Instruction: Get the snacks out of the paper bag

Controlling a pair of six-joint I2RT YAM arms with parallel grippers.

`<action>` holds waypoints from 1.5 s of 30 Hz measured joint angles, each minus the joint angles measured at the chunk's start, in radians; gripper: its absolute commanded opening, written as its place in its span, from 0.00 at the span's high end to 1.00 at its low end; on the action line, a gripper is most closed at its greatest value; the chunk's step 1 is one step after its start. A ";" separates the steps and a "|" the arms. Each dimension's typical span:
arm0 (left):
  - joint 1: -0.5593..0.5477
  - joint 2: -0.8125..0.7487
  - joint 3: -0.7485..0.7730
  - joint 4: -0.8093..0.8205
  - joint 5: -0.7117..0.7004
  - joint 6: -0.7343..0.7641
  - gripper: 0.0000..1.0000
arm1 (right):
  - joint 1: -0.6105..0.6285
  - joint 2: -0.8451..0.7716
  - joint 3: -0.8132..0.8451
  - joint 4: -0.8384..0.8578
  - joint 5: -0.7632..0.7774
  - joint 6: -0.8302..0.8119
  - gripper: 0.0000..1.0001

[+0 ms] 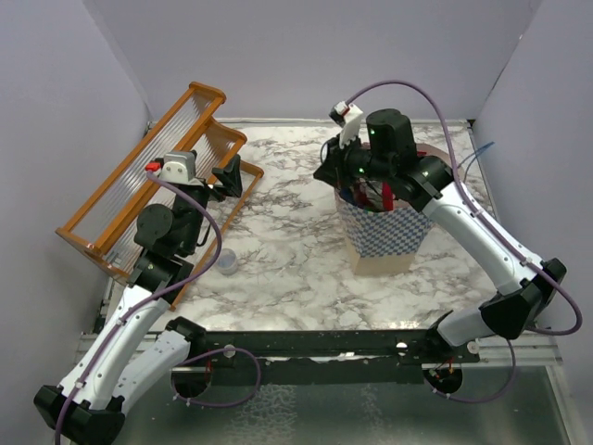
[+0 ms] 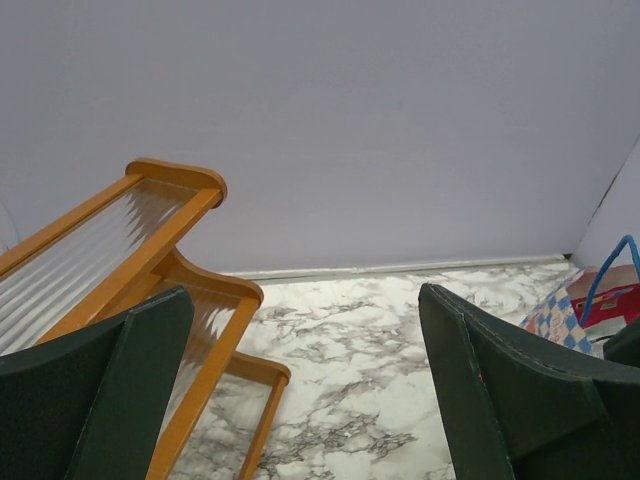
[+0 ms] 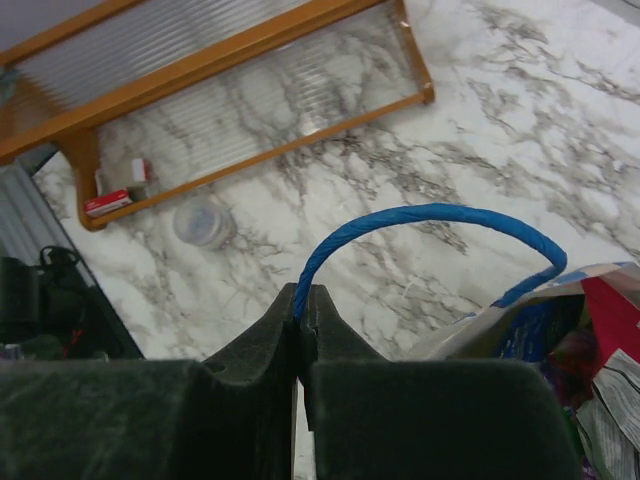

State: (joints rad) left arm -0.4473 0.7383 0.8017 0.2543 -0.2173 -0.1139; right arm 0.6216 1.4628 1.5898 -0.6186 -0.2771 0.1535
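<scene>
The blue-and-white checkered paper bag stands upright right of the table's middle. My right gripper hovers over the bag's left rim. In the right wrist view, the right gripper is shut on one blue string handle, which arches over to the bag's rim. Inside the bag lie snacks: a red pouch and a blue packet. My left gripper stands open and empty by the rack. In the left wrist view, the left gripper is far from the bag.
An orange wooden rack leans along the left side of the marble table, just beside the left gripper. A small grey-blue cup stands on the table near the rack's front end. Plain walls close in the back and both sides.
</scene>
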 measured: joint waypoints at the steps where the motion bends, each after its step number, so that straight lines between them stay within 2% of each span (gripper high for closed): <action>1: 0.000 0.000 0.000 0.000 0.000 0.000 0.01 | 0.029 0.000 0.005 0.000 -0.002 0.011 0.98; 5: 0.000 0.000 0.000 0.000 -0.003 0.001 0.01 | 0.115 0.007 0.027 0.006 0.000 0.040 0.95; 10: 0.007 0.000 0.000 -0.001 -0.036 0.005 0.01 | 0.267 0.096 0.105 0.019 0.016 0.055 0.93; 15: 0.014 0.000 0.000 -0.001 -0.068 0.008 0.01 | 0.328 0.165 0.150 0.064 0.019 0.074 0.85; 19: 0.019 0.000 0.000 -0.002 -0.099 0.008 0.01 | 0.341 0.177 0.197 0.072 0.028 0.081 0.67; 23: 0.021 -0.004 0.000 -0.005 -0.135 0.008 0.01 | 0.341 0.174 0.261 0.061 0.087 0.070 0.43; 26: 0.021 -0.012 0.000 -0.009 -0.146 0.007 0.01 | 0.342 0.148 0.267 0.032 0.167 0.048 0.30; 29: 0.022 -0.017 0.000 -0.009 -0.147 0.006 0.01 | 0.341 0.081 0.236 -0.013 0.283 0.014 0.21; 34: 0.022 -0.022 0.000 -0.009 -0.146 0.003 0.01 | 0.342 -0.111 0.111 -0.028 0.494 -0.056 0.07; 37: 0.022 -0.022 0.000 -0.009 -0.146 -0.001 0.01 | 0.342 -0.221 0.014 -0.017 0.671 -0.112 0.00; 42: 0.022 -0.021 0.000 -0.009 -0.146 -0.003 0.01 | 0.331 -0.266 -0.094 0.038 0.848 -0.230 0.01; 45: 0.022 -0.019 0.000 -0.009 -0.146 -0.003 0.01 | 0.286 -0.227 -0.101 0.044 0.844 -0.273 0.01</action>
State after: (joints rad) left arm -0.4255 0.7193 0.8017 0.2451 -0.3630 -0.1169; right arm 0.9077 1.2358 1.4883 -0.5747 0.5671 -0.1196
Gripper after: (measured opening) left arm 0.991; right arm 0.993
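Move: The right hand already pinches the paper bag's blue left handle; the bag's middle lies about 15 cm to this hand's right, level fore-and-aft, some 18 cm below. Inside, the red snack packet is about 14 cm right, 1 cm back and 8 cm below. Open table lies left, with the clear cup about 28 cm left, 3 cm back and 28 cm below. From the left hand, the bag's middle is some 40 cm right, 5 cm ahead, 22 cm below. Right hand drags the paper bag by its handle 13 cm left and back, lets go, rises and returns right. ##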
